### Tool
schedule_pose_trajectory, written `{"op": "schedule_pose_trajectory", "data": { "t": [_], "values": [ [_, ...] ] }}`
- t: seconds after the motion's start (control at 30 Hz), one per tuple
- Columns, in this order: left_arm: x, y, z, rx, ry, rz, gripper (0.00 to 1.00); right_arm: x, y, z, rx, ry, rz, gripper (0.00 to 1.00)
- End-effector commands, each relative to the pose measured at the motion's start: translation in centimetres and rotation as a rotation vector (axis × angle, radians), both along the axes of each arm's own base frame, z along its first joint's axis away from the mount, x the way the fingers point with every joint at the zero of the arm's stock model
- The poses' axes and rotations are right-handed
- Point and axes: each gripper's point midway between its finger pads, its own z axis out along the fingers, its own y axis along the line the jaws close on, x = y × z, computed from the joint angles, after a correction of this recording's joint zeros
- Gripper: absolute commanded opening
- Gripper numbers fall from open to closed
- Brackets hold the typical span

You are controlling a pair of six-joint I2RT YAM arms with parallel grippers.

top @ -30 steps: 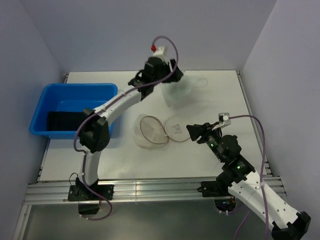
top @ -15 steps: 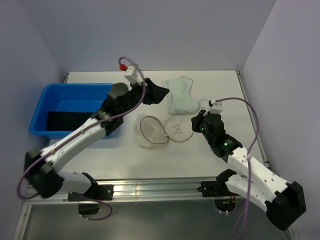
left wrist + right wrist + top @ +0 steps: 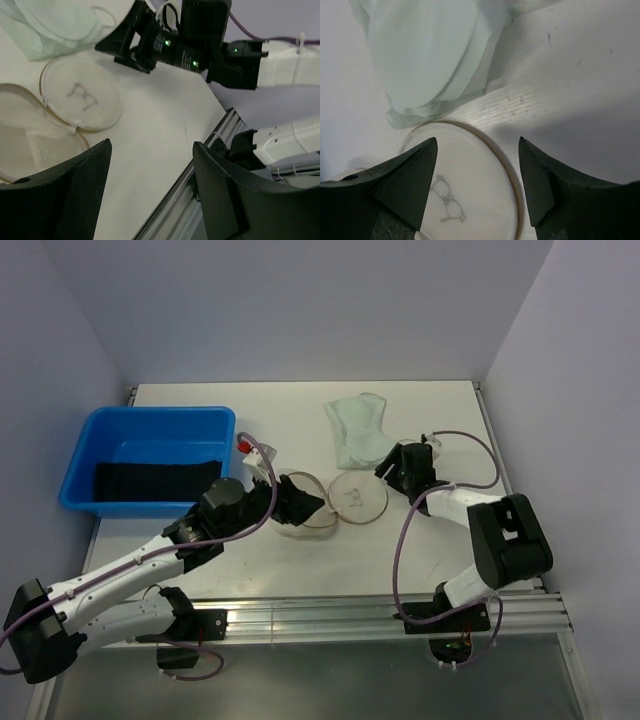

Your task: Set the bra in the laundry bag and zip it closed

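Observation:
The bra point(image 3: 357, 428) lies loose, pale and crumpled, at the back of the table, held by neither gripper. The laundry bag point(image 3: 297, 508) lies unzipped in the middle, its round mesh lid point(image 3: 358, 498) flipped flat to the right. My left gripper point(image 3: 302, 503) hovers open over the bag's body; in its wrist view the bag point(image 3: 30, 145), the lid point(image 3: 82, 97) and the bra point(image 3: 55, 25) lie beyond the open, empty left gripper point(image 3: 150, 195). My right gripper point(image 3: 396, 467) is open just right of the lid. The wrist view shows the right gripper point(image 3: 479, 187) above the lid point(image 3: 470, 200), the bra point(image 3: 430, 55) ahead.
A blue plastic tub point(image 3: 100, 430) holding a black cloth point(image 3: 155, 480) stands at the left of the table. The table's metal front rail point(image 3: 320, 615) runs along the near edge. The right arm point(image 3: 235, 55) shows across the left wrist view.
My left gripper let go of the bra at the back of the table and drew back over the bag. My right arm reached forward to the lid's far right edge.

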Motion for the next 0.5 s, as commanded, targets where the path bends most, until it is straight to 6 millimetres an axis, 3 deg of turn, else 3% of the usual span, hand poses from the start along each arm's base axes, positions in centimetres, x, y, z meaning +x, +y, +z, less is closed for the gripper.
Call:
{"op": "schedule_pose_trajectory", "data": {
  "t": [0.0,0.3,0.4,0.43,0.47],
  "values": [
    [-1.8,-0.2,1.4,-0.060,-0.034,-0.055,0.72,4.5,1.6,4.5,0.204,-0.201,-0.055,0.73],
    [-2.7,-1.2,0.4,-0.032,-0.046,-0.117,0.72,8.1,0.5,0.9,0.312,-0.184,-0.208,0.71],
    [-2.4,-0.9,0.2,-0.020,-0.050,-0.093,0.72,9.2,0.4,0.3,0.342,-0.188,-0.213,0.58],
    [-2.3,-0.9,0.7,-0.021,-0.059,-0.091,0.72,9.6,0.3,0.8,0.345,-0.204,-0.215,0.36],
    [-2.2,-0.8,0.5,-0.004,-0.054,-0.085,0.73,10.0,0.1,1.7,0.331,-0.242,-0.200,0.23]
  ]
}}
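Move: From the right hand, the middle of the bra lies about 15 cm ahead, 7 cm to the left and some 3 cm lower; its near right edge is only about 7 cm straight ahead. The bag's lid lies level with this hand, roughly 9 cm to the left, and the bag's open body 21 cm left and 2 cm back, both 3 cm lower. From the left hand the bra is about 31 cm ahead, 12 cm right and 24 cm below. Forward and slightly down, the right hand slides about 7 cm low over the table to the bra's near right edge, its left side rolling up some 15 degrees as it turns a little clockwise. Its wide-open fingers start closing only near the end and pinch the fabric. Meanwhile the empty left hand eases back and a touch lower, staying open. ##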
